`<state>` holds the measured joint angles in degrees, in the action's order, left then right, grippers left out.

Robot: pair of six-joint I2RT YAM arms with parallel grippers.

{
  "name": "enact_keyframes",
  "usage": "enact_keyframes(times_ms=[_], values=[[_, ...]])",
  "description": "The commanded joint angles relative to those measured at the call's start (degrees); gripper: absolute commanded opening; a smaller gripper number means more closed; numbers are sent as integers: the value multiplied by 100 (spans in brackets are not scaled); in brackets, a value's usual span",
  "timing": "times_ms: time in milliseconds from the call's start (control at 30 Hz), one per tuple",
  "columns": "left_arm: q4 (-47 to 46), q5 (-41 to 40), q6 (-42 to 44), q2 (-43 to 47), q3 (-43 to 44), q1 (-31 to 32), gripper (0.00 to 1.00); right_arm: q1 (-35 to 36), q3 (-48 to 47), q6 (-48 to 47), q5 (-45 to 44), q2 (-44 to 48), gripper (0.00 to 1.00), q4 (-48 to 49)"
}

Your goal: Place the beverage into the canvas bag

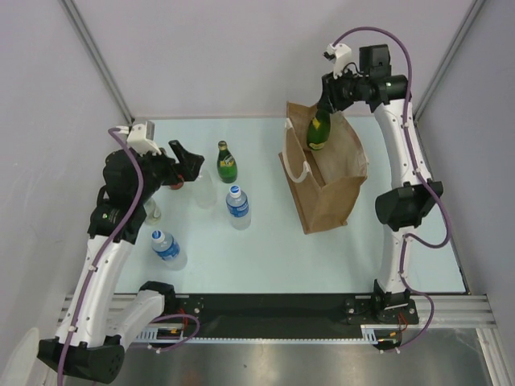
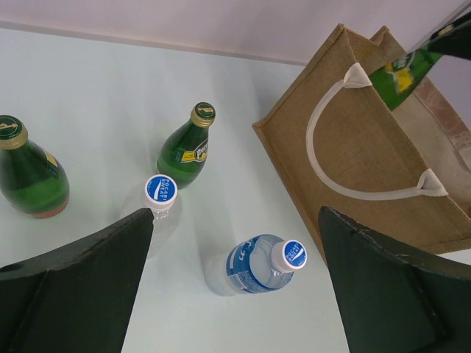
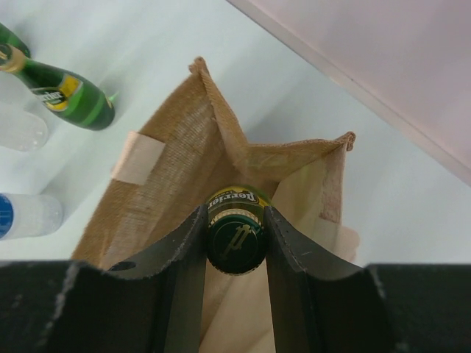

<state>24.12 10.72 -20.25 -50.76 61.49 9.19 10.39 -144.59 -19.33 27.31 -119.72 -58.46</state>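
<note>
The canvas bag [image 1: 330, 181] stands upright at the right of the table, mouth open, with white loop handles. My right gripper [image 1: 328, 103] is shut on the neck of a green Perrier bottle [image 1: 319, 131], the beverage, which hangs upright over the bag's mouth. In the right wrist view the two fingers clamp the bottle just under its cap [image 3: 235, 243], with the bag's inside [image 3: 176, 169] below. From the left wrist view the bottle [image 2: 401, 73] dips behind the bag's near wall [image 2: 368, 154]. My left gripper [image 1: 187, 165] stands open over the table's left side, holding nothing.
A second green bottle [image 1: 227, 162] stands mid-table, and another one [image 2: 26, 173] at the left. Two blue-labelled Pocari Sweat bottles [image 1: 238, 205] [image 1: 167, 248] stand nearer the front. The left gripper [image 2: 235, 213] hovers above one such bottle [image 2: 254, 265]. Walls close in at back and sides.
</note>
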Motion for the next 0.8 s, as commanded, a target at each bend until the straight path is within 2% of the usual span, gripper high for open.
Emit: enact_keyframes(times_ms=[0, 300, 467, 767], values=[[-153, -53, -154, 119, -15, -49, 100, 33, 271, -71, 143, 124, 0, 1292], [-153, -114, -277, 181, -94, -49, 100, 86, 1618, -246, 20, 221, 0, 2452], [-206, -167, -383, 242, -208, -49, 100, 112, 2725, -685, -155, 485, 0, 3357], [-250, -167, -471, 251, -287, -49, 100, 121, 3077, -871, -463, 634, 0, 4000]])
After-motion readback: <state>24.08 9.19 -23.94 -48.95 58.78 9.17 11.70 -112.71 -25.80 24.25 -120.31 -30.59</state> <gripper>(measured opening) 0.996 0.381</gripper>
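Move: Beneath the right hand, which holds the green bottle by its neck, the canvas bag stands open: its middle is about 7 cm back, 2 cm right and 18 cm down. A second green bottle stands outside, some 25 cm left, 4 cm back and 21 cm below; the blue-labelled water bottle is 22 cm left, 20 cm back, equally low. From the left hand, the bag lies about 34 cm right, 13 cm ahead and 18 cm below. Lowering the green bottle by its neck into the far-left corner of the canvas bag, the right hand sinks about 15 cm, easing some 5 cm forward as it goes, and its fingers pass below the rim. The descent levels off at the end, the wrist barely tilting and the fingers keeping their hold. ##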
